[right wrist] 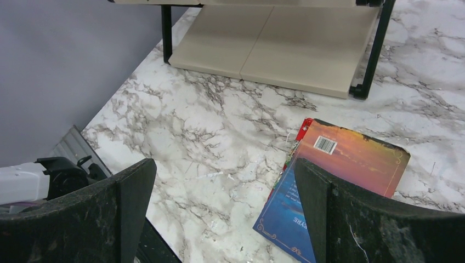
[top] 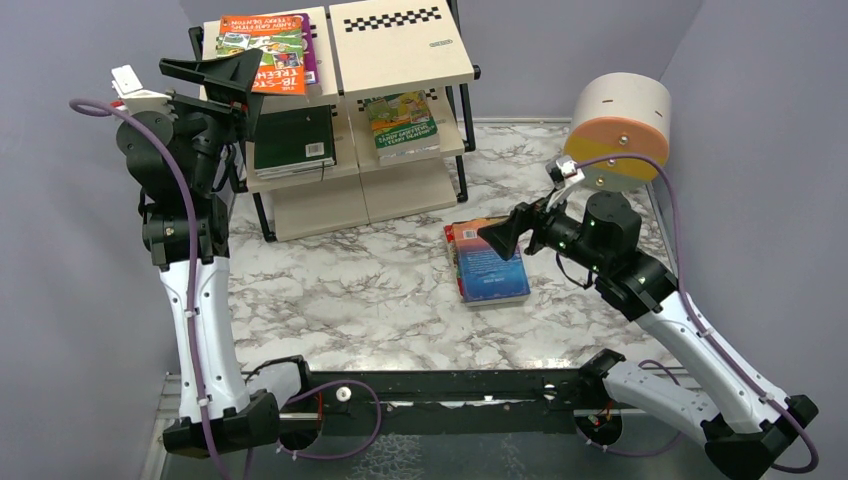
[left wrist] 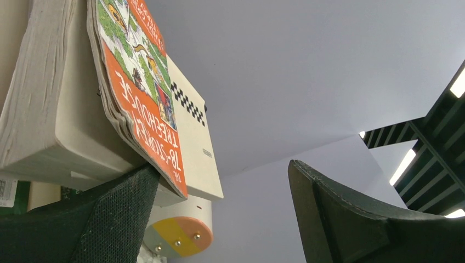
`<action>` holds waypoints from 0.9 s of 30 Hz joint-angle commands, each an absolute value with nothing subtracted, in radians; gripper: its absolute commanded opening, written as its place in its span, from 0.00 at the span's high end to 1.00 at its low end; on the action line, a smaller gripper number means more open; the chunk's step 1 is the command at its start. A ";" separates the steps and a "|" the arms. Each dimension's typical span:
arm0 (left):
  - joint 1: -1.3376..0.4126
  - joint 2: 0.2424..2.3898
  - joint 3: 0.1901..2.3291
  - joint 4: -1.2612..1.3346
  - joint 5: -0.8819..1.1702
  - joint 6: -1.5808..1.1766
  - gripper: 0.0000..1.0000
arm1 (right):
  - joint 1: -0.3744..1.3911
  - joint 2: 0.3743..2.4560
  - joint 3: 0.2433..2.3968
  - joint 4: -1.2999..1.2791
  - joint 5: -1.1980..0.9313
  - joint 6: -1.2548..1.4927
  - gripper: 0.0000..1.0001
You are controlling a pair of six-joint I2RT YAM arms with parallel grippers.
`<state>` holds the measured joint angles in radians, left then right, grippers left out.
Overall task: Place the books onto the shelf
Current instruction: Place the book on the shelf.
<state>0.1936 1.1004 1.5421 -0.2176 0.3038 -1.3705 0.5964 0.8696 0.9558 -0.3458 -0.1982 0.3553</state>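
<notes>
The shelf [top: 400, 45] stands at the back of the table. An orange cartoon book [top: 265, 50] lies on its top left board, a dark green book [top: 293, 140] and a green cartoon book [top: 402, 124] on the middle tier. My left gripper [top: 250, 85] is open beside the orange book's [left wrist: 148, 104] overhanging corner, one finger [left wrist: 109, 219] just under it. A blue and orange book [top: 487, 262] lies on the table on top of a red-edged one. My right gripper [top: 500, 235] hovers open over the blue book [right wrist: 351, 164], holding nothing.
A round beige-and-orange drum [top: 620, 130] stands at the back right, close behind the right arm. The shelf's bottom board [right wrist: 274, 49] is bare. Marble tabletop [top: 350, 280] lies between the shelf and the arm bases. Grey walls close in on both sides.
</notes>
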 commanded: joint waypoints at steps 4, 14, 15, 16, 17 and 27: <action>0.203 1.000 1.542 -0.303 0.301 -1.360 0.20 | 0.599 0.821 0.926 -0.320 -0.212 0.361 0.05; 0.203 0.951 1.543 -0.384 0.331 -1.255 0.44 | 0.600 0.785 0.920 -0.334 -0.239 0.349 0.05; 0.203 0.951 1.548 -0.397 0.325 -1.231 0.49 | 0.600 0.781 0.918 -0.335 -0.239 0.349 0.05; 0.202 0.953 1.556 -0.415 0.319 -1.207 0.53 | 0.600 0.776 0.916 -0.337 -0.239 0.349 0.05; 0.202 0.958 1.564 -0.442 0.311 -1.184 0.54 | 0.600 0.771 0.913 -0.338 -0.240 0.350 0.05; 0.202 1.072 1.774 -0.657 0.241 -0.850 0.58 | 0.599 0.753 0.903 -0.356 -0.237 0.349 0.05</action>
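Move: The treehouse book lies at my left fingertips: its middle is about 9 cm ahead, 1 cm to the right and 4 cm below, its top pages and cover held up off the rest by my lower finger. The purple book shows from under it, about 9 cm ahead, 5 right, 6 below; the green book is on the next shelf, some 8 ahead, 4 right and 24 below. From my right hand the treehouse book is roughly 18 cm ahead, 40 left and 21 above. I draw my left hand straight back from the shelf about 6 cm, rising slightly, so the lower finger comes free of the treehouse book's pages. Then I narrow the fingers to roughly half open and come down about 3 cm and forward a little over 2 in front of the book, rolling the wrist left side up some 15 degrees and tipping it slightly down. My open right hand eases back about 2 cm, rising a little. ##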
